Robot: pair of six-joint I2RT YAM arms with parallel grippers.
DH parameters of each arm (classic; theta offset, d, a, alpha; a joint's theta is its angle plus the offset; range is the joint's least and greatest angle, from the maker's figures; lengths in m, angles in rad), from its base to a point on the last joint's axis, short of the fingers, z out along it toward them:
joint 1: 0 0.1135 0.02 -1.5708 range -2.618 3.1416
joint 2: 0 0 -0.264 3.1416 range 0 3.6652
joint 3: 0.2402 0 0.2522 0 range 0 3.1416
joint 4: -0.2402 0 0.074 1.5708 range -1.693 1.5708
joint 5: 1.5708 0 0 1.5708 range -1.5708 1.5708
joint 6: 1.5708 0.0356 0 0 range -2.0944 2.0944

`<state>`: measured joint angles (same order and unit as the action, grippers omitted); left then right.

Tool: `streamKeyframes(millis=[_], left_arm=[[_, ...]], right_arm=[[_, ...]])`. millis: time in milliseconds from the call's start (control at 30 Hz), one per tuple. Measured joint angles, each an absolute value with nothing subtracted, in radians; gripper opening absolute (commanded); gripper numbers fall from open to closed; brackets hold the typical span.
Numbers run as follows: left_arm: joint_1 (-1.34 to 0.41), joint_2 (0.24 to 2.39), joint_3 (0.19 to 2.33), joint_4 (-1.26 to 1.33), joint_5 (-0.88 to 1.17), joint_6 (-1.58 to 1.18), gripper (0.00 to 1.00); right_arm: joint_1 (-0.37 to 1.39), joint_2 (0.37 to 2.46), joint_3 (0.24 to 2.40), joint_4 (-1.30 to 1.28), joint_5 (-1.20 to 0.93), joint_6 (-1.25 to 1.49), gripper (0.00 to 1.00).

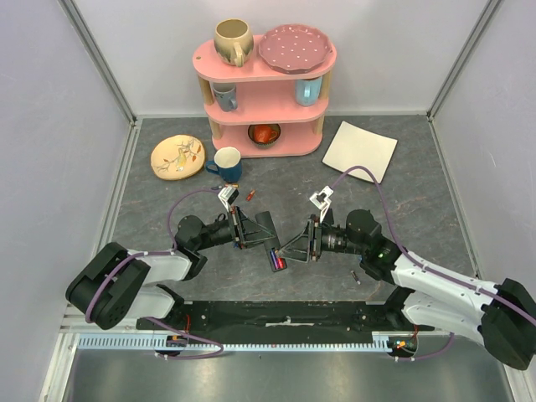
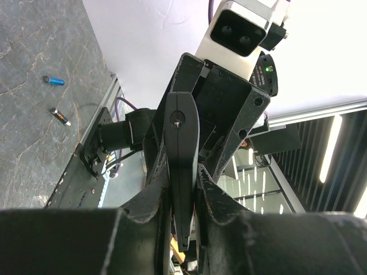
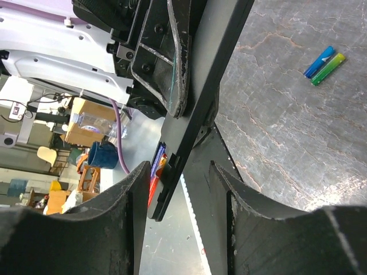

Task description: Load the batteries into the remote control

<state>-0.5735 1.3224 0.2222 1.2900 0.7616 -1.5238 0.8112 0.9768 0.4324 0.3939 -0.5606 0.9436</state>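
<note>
My left gripper (image 1: 251, 228) is shut on the remote control (image 2: 182, 132), a slim black bar clamped edge-on between its fingers and held above the table. In the right wrist view the remote control (image 3: 198, 97) runs diagonally, its lower end between the jaws of my right gripper (image 3: 178, 172), which stand open on either side of it. Blue and red batteries (image 3: 157, 167) sit in the open compartment at that end, also seen as batteries (image 1: 275, 260) from above. My right gripper (image 1: 297, 244) faces the left one.
Loose batteries lie on the grey table: a blue and green pair (image 3: 324, 64), a blue one (image 2: 55, 81), a dark one (image 2: 59, 116). At the back stand a pink shelf (image 1: 266, 92), a blue mug (image 1: 227, 163), a plate (image 1: 177, 157) and a white napkin (image 1: 360, 149).
</note>
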Motion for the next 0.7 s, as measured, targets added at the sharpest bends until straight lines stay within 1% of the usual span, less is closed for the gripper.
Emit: streamKeyframes(millis=[133,300,400,600,700], left_arm=[[-0.574,1.322,0.222,1.29,0.762,-1.524,0.02],[-0.574,1.322,0.222,1.29,0.762,-1.523,0.02],[-0.574,1.322,0.222,1.29,0.762,-1.523,0.02],[-0.574,1.328,0.222,1.287,0.761,-1.515,0.02],[-0.574,1.328,0.222,1.285,0.76,-1.507,0.02]], right_arm=[[0.81,0.997,0.432,0.423,-0.574,0.962,0.49],[0.809,1.035,0.432,0.461,-0.596,0.987,0.5],[0.809,1.05,0.432,0.471,-0.608,0.997,0.47],[0.809,1.066,0.433,0.485,-0.624,1.015,0.34],[0.809,1.073,0.435,0.491,-0.629,1.022,0.26]])
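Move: The battery bay at the near end of the remote control lies about 2 cm to the right hand's left and 2 cm back, roughly level with it. The left gripper clamps the remote some 4 cm ahead and 3 cm left of the right hand. A pair of loose batteries lies on the table about 9 cm ahead, 12 cm left and 17 cm below. From the left hand, the bay is about 5 cm back and 2 cm right. Ease the right gripper about 1 cm left onto the remote's battery end, one finger above and one below, rolling it about 5 degrees so the upper finger tips forward. Then narrow the half-open fingers to about a third, bringing the upper fingertip down against the batteries and the lower one up against the underside. Hold the remote still with the left gripper. ##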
